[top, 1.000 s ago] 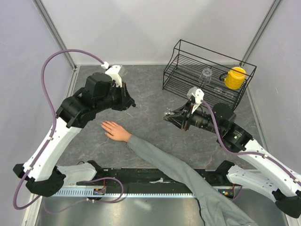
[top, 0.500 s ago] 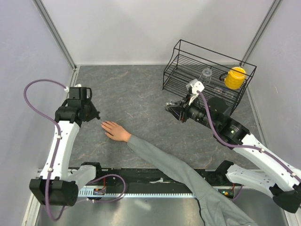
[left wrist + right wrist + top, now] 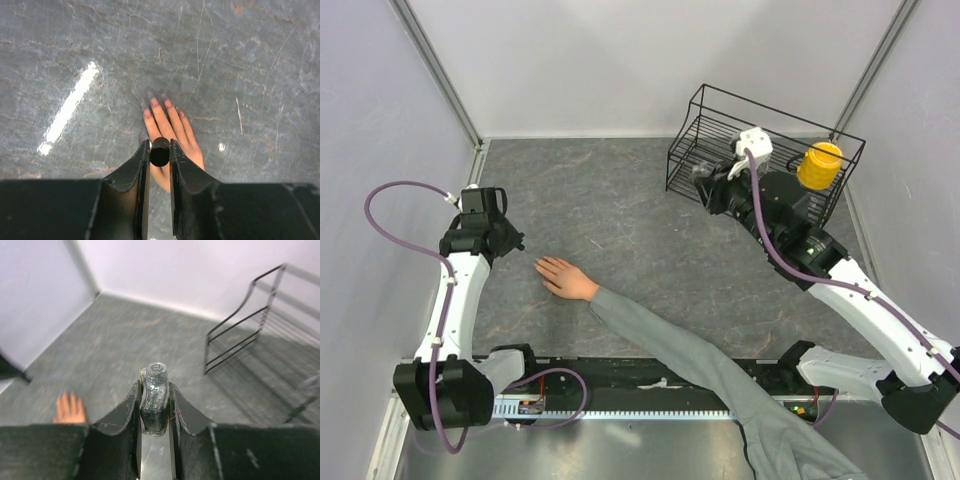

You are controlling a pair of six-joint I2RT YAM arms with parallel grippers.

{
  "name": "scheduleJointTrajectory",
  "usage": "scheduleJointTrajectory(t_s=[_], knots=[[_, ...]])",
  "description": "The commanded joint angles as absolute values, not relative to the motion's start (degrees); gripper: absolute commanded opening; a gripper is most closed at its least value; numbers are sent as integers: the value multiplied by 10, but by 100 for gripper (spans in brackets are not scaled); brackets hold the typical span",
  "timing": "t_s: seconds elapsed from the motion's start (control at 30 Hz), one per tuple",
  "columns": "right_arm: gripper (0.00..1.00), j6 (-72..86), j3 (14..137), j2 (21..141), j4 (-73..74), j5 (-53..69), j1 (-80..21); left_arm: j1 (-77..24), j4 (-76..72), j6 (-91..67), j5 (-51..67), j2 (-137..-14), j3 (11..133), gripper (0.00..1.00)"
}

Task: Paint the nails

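A bare hand (image 3: 563, 277) with a long grey sleeve (image 3: 690, 350) lies flat, palm down, on the grey table. Its nails (image 3: 154, 102) look pinkish in the left wrist view. My left gripper (image 3: 520, 243) hovers just left of the fingertips, shut on a small black round cap (image 3: 160, 151) held up clear of the hand. My right gripper (image 3: 705, 180) is up by the wire rack, shut on a small uncapped glass bottle (image 3: 154, 400) with dark liquid. The hand (image 3: 70, 409) shows far off at the lower left of the right wrist view.
A black wire rack (image 3: 720, 125) stands at the back right with a yellow cup (image 3: 819, 165) in it. Pale walls close the table on the left, back and right. The sleeve runs diagonally to the near edge.
My left arm drew back leftward from beyond the hand to just off its fingertips. My right arm carried the bottle away from the middle, back toward the rack.
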State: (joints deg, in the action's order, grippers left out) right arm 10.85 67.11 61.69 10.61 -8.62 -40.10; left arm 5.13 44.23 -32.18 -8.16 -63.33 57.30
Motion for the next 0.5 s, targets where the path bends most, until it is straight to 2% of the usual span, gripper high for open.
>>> scheduleJointTrajectory(t_s=[0.0,0.13,0.27,0.47], knots=[[0,72,717,620,62,-177,-378,53,389,-375,-119,-588,534,2],[0,27,745,661,45,-184,-365,53,384,-412,-143,-611,506,2],[0,56,755,684,33,-164,-334,52,347,-406,-144,-623,482,2],[0,35,786,717,50,-148,-333,53,349,-389,-127,-606,510,2]])
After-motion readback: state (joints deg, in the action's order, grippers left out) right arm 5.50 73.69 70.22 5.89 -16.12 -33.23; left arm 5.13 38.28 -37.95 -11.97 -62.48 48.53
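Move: My left hand, holding the brush by its black cap, has the doll hand's nails about 7 cm ahead, level sideways and some 22 cm below; the back of that hand lies about 2 cm ahead and 9 cm right. My right hand holds the polish bottle. From it the wire rack's middle is roughly 27 cm ahead, 22 cm right and 34 cm down, its clear glass 26 cm ahead and 17 cm right, the yellow mug 26 cm ahead and 36 cm right. I lower my left hand about 4 cm towards the doll hand, turning it slightly counter-clockwise and keeping hold of the brush cap, then stop well clear of the nails. Meanwhile I carry the bottle in my right hand some 7 cm forward and 4 cm right towards the rack, rising first and then sinking partly back, while swinging it about 15 degrees clockwise; both grips stay as they are. ##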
